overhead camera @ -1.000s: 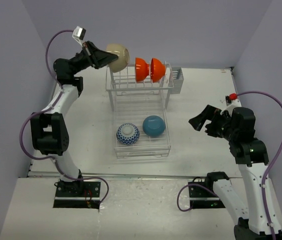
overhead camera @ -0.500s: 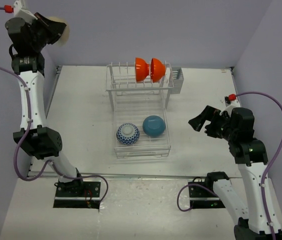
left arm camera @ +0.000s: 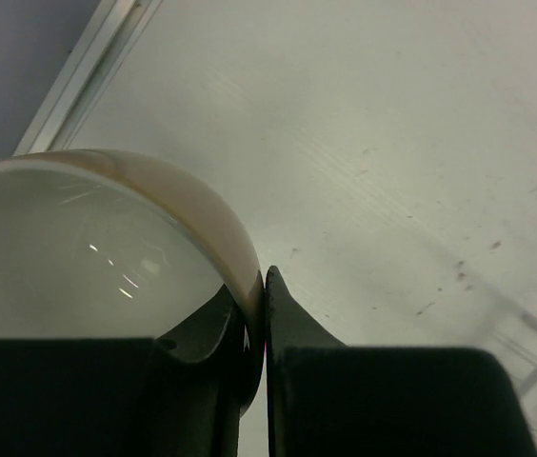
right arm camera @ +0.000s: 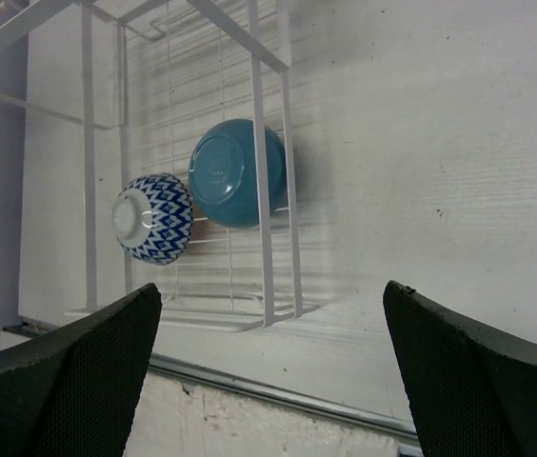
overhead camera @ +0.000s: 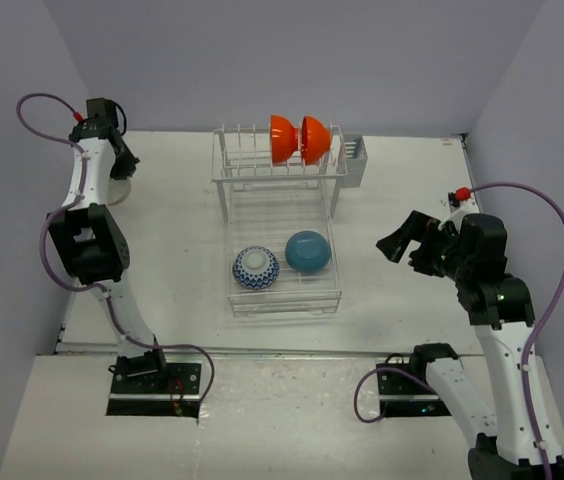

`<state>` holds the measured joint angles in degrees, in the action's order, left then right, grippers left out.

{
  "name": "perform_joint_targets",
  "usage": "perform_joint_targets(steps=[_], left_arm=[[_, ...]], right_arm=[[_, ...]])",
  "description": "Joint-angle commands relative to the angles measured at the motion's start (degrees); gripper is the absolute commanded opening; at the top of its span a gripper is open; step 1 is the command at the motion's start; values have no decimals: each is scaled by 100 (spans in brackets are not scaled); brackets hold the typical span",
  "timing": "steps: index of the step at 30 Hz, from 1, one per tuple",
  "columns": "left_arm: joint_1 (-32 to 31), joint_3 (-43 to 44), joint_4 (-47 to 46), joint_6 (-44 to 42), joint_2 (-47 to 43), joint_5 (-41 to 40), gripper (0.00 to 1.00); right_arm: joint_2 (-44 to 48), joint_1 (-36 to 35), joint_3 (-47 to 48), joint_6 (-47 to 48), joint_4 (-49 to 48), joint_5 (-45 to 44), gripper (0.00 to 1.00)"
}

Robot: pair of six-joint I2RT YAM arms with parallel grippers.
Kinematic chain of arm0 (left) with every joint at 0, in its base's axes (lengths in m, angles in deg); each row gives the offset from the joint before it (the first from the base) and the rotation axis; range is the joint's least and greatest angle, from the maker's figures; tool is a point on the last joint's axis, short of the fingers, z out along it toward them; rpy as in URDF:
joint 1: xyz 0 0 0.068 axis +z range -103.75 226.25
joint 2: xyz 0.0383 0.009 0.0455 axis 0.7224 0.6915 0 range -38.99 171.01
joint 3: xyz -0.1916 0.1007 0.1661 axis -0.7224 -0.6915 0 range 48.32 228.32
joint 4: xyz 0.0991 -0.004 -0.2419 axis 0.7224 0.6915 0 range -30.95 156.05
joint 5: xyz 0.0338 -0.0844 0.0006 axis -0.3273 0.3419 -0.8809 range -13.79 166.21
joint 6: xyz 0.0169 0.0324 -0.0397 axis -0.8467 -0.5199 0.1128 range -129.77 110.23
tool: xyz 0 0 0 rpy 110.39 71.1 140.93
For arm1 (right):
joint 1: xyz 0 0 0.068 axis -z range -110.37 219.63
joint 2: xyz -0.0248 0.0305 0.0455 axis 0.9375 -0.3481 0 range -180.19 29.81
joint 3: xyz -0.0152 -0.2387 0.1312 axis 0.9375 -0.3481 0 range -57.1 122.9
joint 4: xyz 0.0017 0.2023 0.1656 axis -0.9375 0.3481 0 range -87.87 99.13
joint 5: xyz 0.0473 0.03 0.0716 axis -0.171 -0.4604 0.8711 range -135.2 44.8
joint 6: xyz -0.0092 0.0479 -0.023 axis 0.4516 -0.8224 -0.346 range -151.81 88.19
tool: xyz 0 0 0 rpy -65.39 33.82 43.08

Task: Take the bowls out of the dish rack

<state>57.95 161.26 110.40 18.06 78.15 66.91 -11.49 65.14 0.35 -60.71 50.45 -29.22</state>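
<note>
My left gripper point(overhead camera: 118, 172) is at the far left of the table, low down, shut on the rim of the cream bowl point(overhead camera: 122, 192). In the left wrist view the bowl point(left arm camera: 88, 238) has its rim pinched between the fingers point(left arm camera: 292, 324), just above the table. Two orange bowls point(overhead camera: 284, 138) point(overhead camera: 315, 138) stand on edge in the tines of the white dish rack point(overhead camera: 224, 180). The blue-and-white bowl point(overhead camera: 256, 267) and the teal bowl point(overhead camera: 308, 251) lie upside down on its flat tray; both show in the right wrist view point(right arm camera: 152, 217) point(right arm camera: 235, 171). My right gripper point(overhead camera: 407, 241) is open and empty, right of the rack.
A grey cutlery caddy point(overhead camera: 354, 161) hangs on the rack's back right corner. Purple walls close in the table on the left, back and right. A metal strip point(left arm camera: 88, 76) runs along the table's left edge near the cream bowl.
My left arm carried the cream bowl from above the rack to the left, then lowered it to the table's far left. The right arm has not moved.
</note>
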Motion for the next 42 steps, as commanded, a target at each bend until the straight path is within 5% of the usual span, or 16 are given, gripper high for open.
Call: perform_joint_targets(steps=[1,12,27,34,42], left_arm=[[-19,18,-248,-331,-298,-993,0],[25,-958,-643,-498,423,-1241,0],[69,-836,-609,-454,1003,-1215,0],[51,-775,-714,-402,592,-732,54],[-194,236,-328,72,-120,-582,76]], right_arm=[[-80,-25,249,52,46,-17,99],[-63,-25,390,96,187,-166,99],[-71,-25,363,148,143,-272,99],[-133,-25,284,175,64,-246,99],[-203,-25,293,183,29,-201,99]])
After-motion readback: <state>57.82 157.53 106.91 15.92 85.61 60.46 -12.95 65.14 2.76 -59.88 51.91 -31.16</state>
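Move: Down near the table's far left corner is the clear set-down spot for the cream bowl already pinched in the left hand: about 8 cm back, 7 cm left and 16 cm below that hand. The table's left edge runs some 8 cm left of the spot. The dish rack's middle is roughly 41 cm right of the hand and 14 cm back, the patterned bowl 33 cm right and 24 cm back. For the right hand the spot lies about 76 cm left, 19 cm ahead and 26 cm below. Lowering the held cream bowl some 12 cm, the left arm also eases about 4 cm back and 3 cm left towards the clear table, its fingers tipping nearly 20 degrees steeper. It pauses at the bottom, opens wide to free the rim, then starts up and forward, about 4 cm above its lowest point. ##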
